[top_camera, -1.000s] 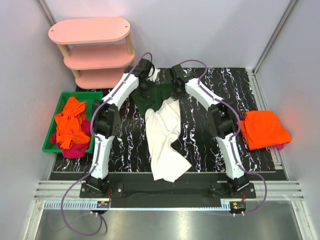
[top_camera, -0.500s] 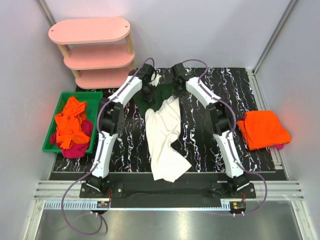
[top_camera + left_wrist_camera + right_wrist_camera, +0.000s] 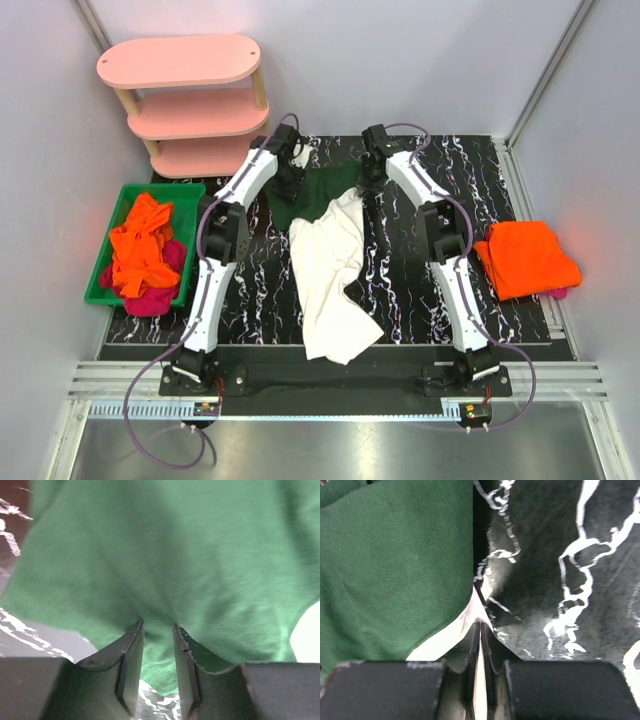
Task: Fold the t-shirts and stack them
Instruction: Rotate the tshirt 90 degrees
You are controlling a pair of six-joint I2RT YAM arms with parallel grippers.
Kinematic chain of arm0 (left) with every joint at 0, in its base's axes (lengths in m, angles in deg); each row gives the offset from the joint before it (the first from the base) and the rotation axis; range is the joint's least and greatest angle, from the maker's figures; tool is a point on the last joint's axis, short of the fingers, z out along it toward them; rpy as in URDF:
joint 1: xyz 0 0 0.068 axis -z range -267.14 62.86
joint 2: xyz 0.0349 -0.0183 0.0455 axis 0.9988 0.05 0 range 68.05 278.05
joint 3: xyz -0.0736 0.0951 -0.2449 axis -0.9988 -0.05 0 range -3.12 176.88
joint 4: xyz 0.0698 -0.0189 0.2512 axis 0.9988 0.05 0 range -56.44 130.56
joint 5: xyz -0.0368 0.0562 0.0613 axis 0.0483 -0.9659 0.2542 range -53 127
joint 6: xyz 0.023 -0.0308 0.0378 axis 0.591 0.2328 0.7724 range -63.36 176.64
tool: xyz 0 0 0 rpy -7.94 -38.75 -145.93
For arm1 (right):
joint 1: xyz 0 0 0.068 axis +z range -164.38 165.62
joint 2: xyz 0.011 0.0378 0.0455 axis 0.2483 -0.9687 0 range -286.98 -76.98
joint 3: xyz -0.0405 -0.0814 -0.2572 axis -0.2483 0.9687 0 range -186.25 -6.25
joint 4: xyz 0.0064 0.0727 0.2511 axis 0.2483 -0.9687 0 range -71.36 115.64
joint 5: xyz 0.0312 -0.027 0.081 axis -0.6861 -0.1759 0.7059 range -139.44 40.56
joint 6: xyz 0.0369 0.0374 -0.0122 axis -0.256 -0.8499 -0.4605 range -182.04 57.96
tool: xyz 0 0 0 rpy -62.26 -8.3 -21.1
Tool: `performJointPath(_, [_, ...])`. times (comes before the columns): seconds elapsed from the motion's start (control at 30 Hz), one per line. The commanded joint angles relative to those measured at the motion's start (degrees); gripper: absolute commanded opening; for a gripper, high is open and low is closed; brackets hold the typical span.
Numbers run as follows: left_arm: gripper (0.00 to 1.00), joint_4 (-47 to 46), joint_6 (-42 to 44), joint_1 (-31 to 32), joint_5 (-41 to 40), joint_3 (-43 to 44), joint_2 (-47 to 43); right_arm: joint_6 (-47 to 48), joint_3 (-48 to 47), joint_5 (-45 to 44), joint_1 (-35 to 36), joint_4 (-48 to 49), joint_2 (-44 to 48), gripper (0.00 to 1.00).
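Observation:
A white t-shirt with dark green sleeves lies lengthwise on the black marbled table, its green end at the far side. My left gripper sits at the left green sleeve. Its jaws stand a narrow gap apart, the green cloth lying beneath the tips. My right gripper is at the shirt's far right corner, shut on a thin white edge beside the green sleeve. A folded orange t-shirt rests at the table's right edge on a magenta one.
A green bin left of the table holds crumpled orange and magenta shirts. A pink three-tier shelf stands at the back left. Grey walls close in the far side and both sides.
Both grippers have drawn apart, the right one moving rightward, and the green top of the shirt is spread wider across the table. The white body has stayed in place.

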Motion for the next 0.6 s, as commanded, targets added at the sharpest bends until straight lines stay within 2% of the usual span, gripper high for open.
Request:
performJointPath(0.0, [0.36, 0.42, 1.9, -1.38, -0.97, 4.44, 0.91, -0.56, -0.94, 0.17, -3.22, -4.14, -1.73, 0.11])
performJointPath(0.27, [0.49, -0.02, 2.7, -3.23, -3.17, 5.24, 0.91, -0.91, 2.75, 1.75, -8.05, -4.32, -0.93, 0.11])
performJointPath(0.57, [0.59, -1.77, 2.35, -3.4, -4.75, 6.56, 0.74, -1.88, -5.23, 3.95, -11.83, -5.11, -5.15, 0.15])
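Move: The right fingers already pinch the t-shirt's white edge where it meets the green; the bare table to drag it onto lies about 10 cm right and 2 cm ahead, just below. The green part's middle is level, some 11 cm left, and the white body's middle about 20 cm back and 7 cm left. From the left hand, the green part's middle is level, roughly 6 cm right and 2 cm below; the pink shelf stands about 17 cm left and 8 cm ahead. Keep the right grip on the white edge and drag the t-shirt about 8 cm to the right with a slight forward drift, low over the table, turning the wrist some 10 degrees clockwise. Meanwhile spread the left fingers wider and slip that hand about 3 cm left and 2 cm forward, away from the green part, until bare table is between the fingers. ##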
